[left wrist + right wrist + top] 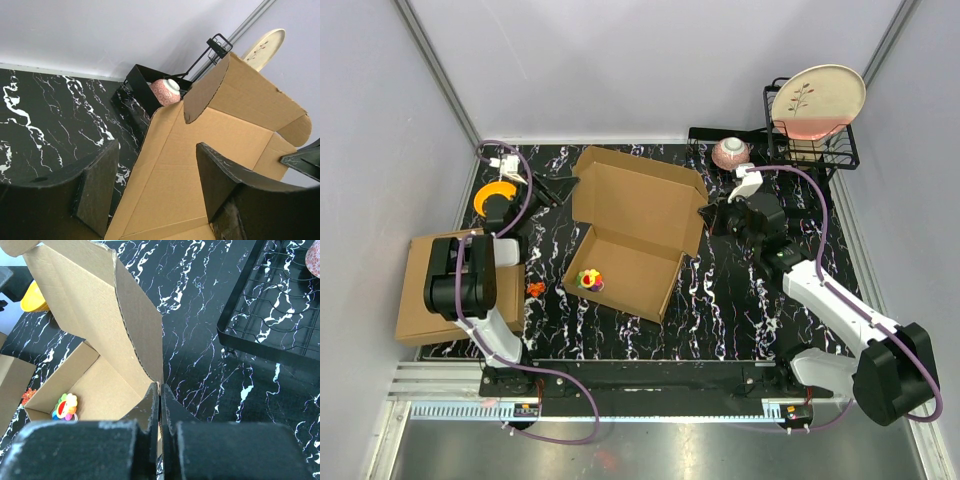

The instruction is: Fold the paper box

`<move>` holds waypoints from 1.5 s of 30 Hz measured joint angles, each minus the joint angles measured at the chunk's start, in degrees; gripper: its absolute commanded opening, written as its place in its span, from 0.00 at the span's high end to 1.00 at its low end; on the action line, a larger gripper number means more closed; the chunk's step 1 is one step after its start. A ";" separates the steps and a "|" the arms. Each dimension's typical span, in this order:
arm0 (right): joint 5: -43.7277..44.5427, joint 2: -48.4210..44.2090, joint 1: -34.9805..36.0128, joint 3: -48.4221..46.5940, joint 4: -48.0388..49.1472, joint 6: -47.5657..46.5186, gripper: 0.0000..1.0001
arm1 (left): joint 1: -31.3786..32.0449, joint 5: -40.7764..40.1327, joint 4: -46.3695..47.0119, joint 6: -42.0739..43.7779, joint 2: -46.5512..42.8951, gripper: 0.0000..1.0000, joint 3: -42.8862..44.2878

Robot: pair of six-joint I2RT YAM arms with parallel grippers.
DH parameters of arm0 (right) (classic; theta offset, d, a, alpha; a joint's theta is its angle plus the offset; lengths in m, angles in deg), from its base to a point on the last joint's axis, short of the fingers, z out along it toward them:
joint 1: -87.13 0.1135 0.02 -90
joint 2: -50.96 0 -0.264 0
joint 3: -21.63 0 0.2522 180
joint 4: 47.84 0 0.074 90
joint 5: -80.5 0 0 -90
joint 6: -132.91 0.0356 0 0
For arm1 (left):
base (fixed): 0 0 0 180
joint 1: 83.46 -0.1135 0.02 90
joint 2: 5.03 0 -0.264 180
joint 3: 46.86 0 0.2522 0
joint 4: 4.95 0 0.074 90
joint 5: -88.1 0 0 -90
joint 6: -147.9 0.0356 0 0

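The paper box (635, 235) lies in the middle of the table as a shallow brown tray with its lid panel (220, 135) folded back and raised. My right gripper (161, 390) is shut on the edge of the lid's right side flap (135, 335), at the box's right corner (705, 215). My left gripper (157, 182) is open at the lid's left edge (560, 188). Its fingers (95, 185) stand apart over the cardboard and grip nothing. A small colourful flower toy (589, 279) sits inside the tray.
A stack of flat brown cardboard (420, 300) lies at the left edge by the left arm. A yellow object (495, 196) and a red toy (535, 289) lie left of the box. A pink bowl (730, 152), black tray (270, 315) and rack with a plate (817, 100) stand back right.
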 measured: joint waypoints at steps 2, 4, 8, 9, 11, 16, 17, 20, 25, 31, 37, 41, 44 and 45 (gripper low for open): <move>-0.09 0.00 0.00 0.00 0.00 0.00 1.00 | 0.00 -0.02 0.00 0.63 0.44 0.34 0.00; -0.28 0.04 0.00 0.00 0.02 0.00 1.00 | 0.00 0.00 0.09 1.03 0.85 0.35 0.31; -0.98 0.50 0.00 0.00 0.07 0.02 1.00 | 0.35 -0.02 0.07 1.20 2.40 0.39 1.99; -1.18 0.68 0.00 0.00 0.07 0.02 1.00 | 0.50 0.00 0.07 1.25 2.82 0.39 2.40; -1.27 1.01 0.00 0.00 0.07 0.02 1.00 | 1.09 0.00 0.02 1.70 3.37 0.41 2.99; -1.33 1.25 0.00 0.00 0.24 0.02 1.00 | 2.93 0.09 0.07 3.17 3.58 0.53 3.23; -1.33 1.29 0.00 0.00 0.35 0.02 1.00 | 3.23 0.13 0.04 3.26 3.58 0.55 3.23; -1.29 1.38 0.00 0.00 0.39 0.02 1.00 | 3.54 0.17 0.07 3.54 3.58 0.62 3.21; -1.18 1.42 0.00 0.00 0.42 0.02 1.00 | 3.65 -0.02 0.00 4.04 3.08 0.70 2.47; 0.22 1.42 0.00 0.00 0.33 0.09 1.00 | 6.34 -2.08 -0.85 8.02 -2.58 0.81 -1.64; 5.25 0.35 -0.07 0.00 -0.55 0.24 1.00 | 11.72 -9.90 -3.82 16.37 -11.67 0.89 -6.23; 8.92 -0.83 -0.02 0.00 -0.59 -0.02 1.00 | 16.74 -17.44 -6.97 22.73 -16.02 0.89 -8.13; 11.02 -1.42 0.15 0.00 -0.33 -0.46 1.00 | 19.91 -22.99 -8.11 25.92 -17.64 0.89 -9.25; 11.52 -1.49 0.31 0.00 -0.13 -0.63 1.00 | 20.74 -24.83 -8.24 26.69 -17.92 0.88 -9.66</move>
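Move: The left hand is open just short of the raised lid's left side edge, which lies only about 1 cm ahead, 3 cm to its right and 1 cm lower. From the left hand, the flower toy in the tray is some 24 cm back, 3 cm right and 16 cm down, and the yellow bowl 21 cm left, 2 cm back and 15 cm down. The right hand already holds the lid's right edge; the left edge lies about 30 cm left and 7 cm ahead of it, roughly level. Easing barely a centimetre forward and then some 3 cm right, the left hand closes its fingers on the lid's left side edge and pinches it. It then draws back about 6 cm and farther right about 5 cm, rising some 4 cm as its fingers tip upward. The right hand, still shut on the lid's right edge, goes about 3 cm right late on, turning some 10 degrees clockwise. ##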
